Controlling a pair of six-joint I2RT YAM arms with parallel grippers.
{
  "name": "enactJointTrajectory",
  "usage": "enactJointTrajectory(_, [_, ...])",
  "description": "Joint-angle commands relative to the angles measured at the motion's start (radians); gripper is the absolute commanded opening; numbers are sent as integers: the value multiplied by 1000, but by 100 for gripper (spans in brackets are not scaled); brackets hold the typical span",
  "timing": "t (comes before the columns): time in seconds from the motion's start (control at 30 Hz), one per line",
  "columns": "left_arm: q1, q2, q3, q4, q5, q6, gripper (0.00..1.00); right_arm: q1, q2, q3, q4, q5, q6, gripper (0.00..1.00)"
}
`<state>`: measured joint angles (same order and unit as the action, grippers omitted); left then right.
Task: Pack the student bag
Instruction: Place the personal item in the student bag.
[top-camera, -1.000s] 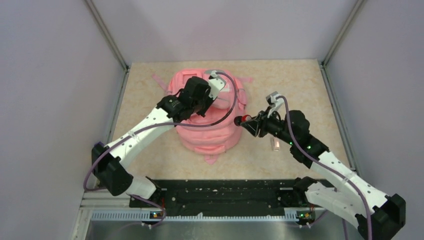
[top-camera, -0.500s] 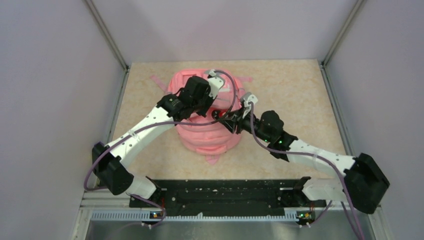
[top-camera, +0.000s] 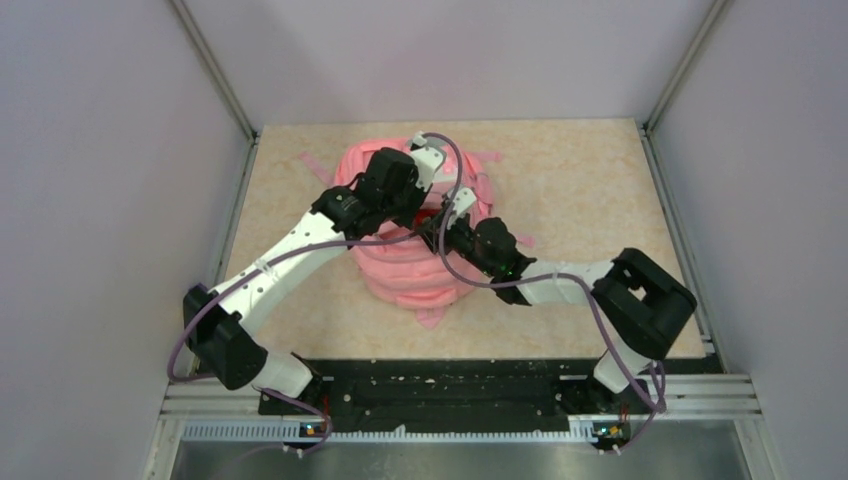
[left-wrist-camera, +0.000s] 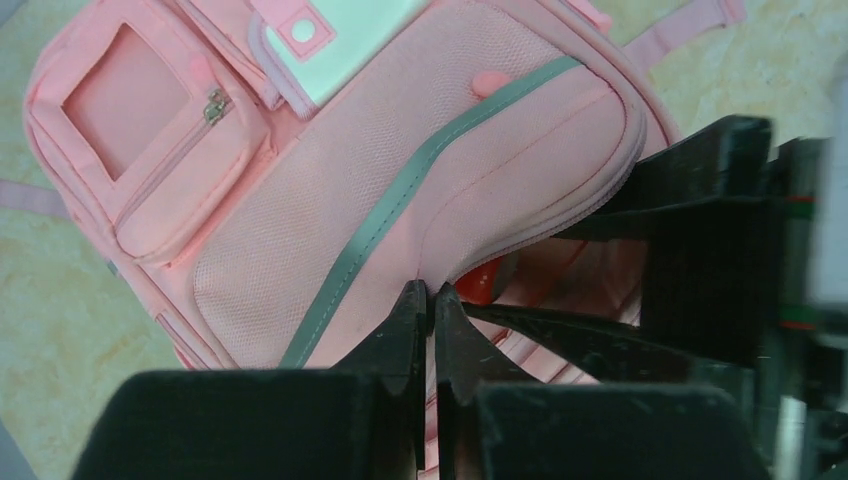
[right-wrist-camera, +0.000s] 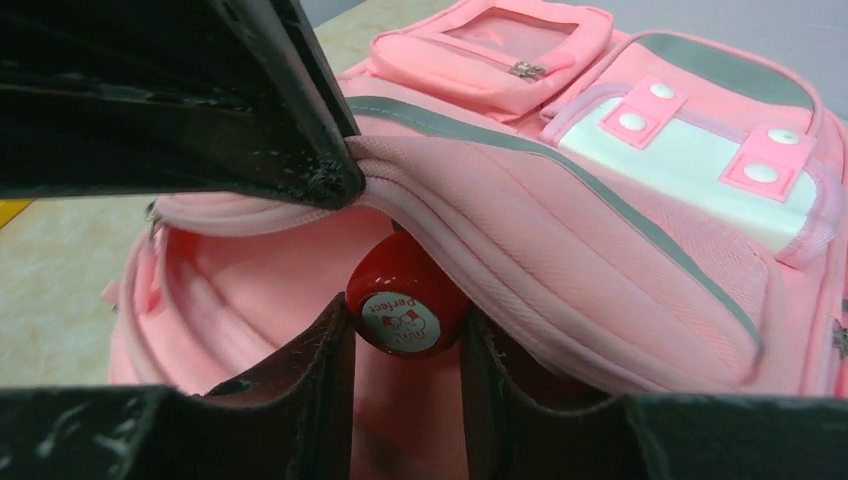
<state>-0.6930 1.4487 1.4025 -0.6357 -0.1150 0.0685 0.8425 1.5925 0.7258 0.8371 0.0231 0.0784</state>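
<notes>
The student bag (top-camera: 420, 275), pink with grey-green stripes, lies in the middle of the table. My left gripper (left-wrist-camera: 432, 292) is shut on the edge of its upper flap (right-wrist-camera: 520, 215) and holds that edge lifted, so the main compartment gapes. My right gripper (right-wrist-camera: 405, 318) is shut on a small round red object with a white label (right-wrist-camera: 398, 305). It holds the object at the mouth of the opening, just under the lifted flap. In the top view both grippers meet over the bag's upper middle, the right gripper (top-camera: 436, 224) just below the left gripper (top-camera: 418, 203).
The bag's front pockets (left-wrist-camera: 160, 130) and white-pink patch (right-wrist-camera: 690, 165) face up. Pink straps (top-camera: 318, 160) trail onto the beige table (top-camera: 600, 180) at the back. Grey walls and metal rails (top-camera: 675, 210) close in the table on three sides.
My right arm has swung left from beside the bag, carrying the red object to the bag's opening. The left gripper has kept its hold on the flap, shifting only slightly.
</notes>
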Motion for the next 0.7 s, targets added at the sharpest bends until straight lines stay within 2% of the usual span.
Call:
enactJointTrajectory(0.0, [-10,-55,63,131,61,-42,0,7,114,136,-25,108,-11,11])
enactJointTrajectory(0.03, [-10,-54,61,130,56,-42,0,7,126,152,-32,121,-11,25])
enactJointTrajectory(0.1, [-10,-58,53,135,40,-40,0,9,128,166,-54,121,-15,46])
enactJointTrajectory(0.23, [-2,-72,18,169,10,-36,0,7,46,109,-68,77,-10,74])
enactJointTrajectory(0.33, [10,-71,8,181,15,-45,0,8,-66,42,-123,70,13,84])
enactJointTrajectory(0.47, [21,-74,-4,195,22,-54,0,7,-242,-32,-273,66,55,86])
enactJointTrajectory(0.57, [29,-76,-14,203,22,-57,0,7,-372,-50,-450,141,104,90])
enactJointTrajectory(0.67, [36,-73,-26,209,30,-59,0,-23,-439,-14,-669,168,136,98])
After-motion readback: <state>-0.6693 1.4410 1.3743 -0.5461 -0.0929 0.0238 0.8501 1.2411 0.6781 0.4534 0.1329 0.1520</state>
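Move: The right hand already holds the red-topped personal item in the student bag's mouth; the spot for it inside lies about 3 cm ahead, 2 cm left and slightly lower. The flap edge, still pinched by the left fingers, is some 4 cm left, 1 cm ahead and 4 cm above; the mint patch is about 13 cm ahead, 3 cm right. From the left hand, that spot is about 2 cm ahead, 2 cm right, 5 cm below. The right hand reaches 3 cm forward-left into the bag, releases the item, withdraws 10 cm right, back and up. ##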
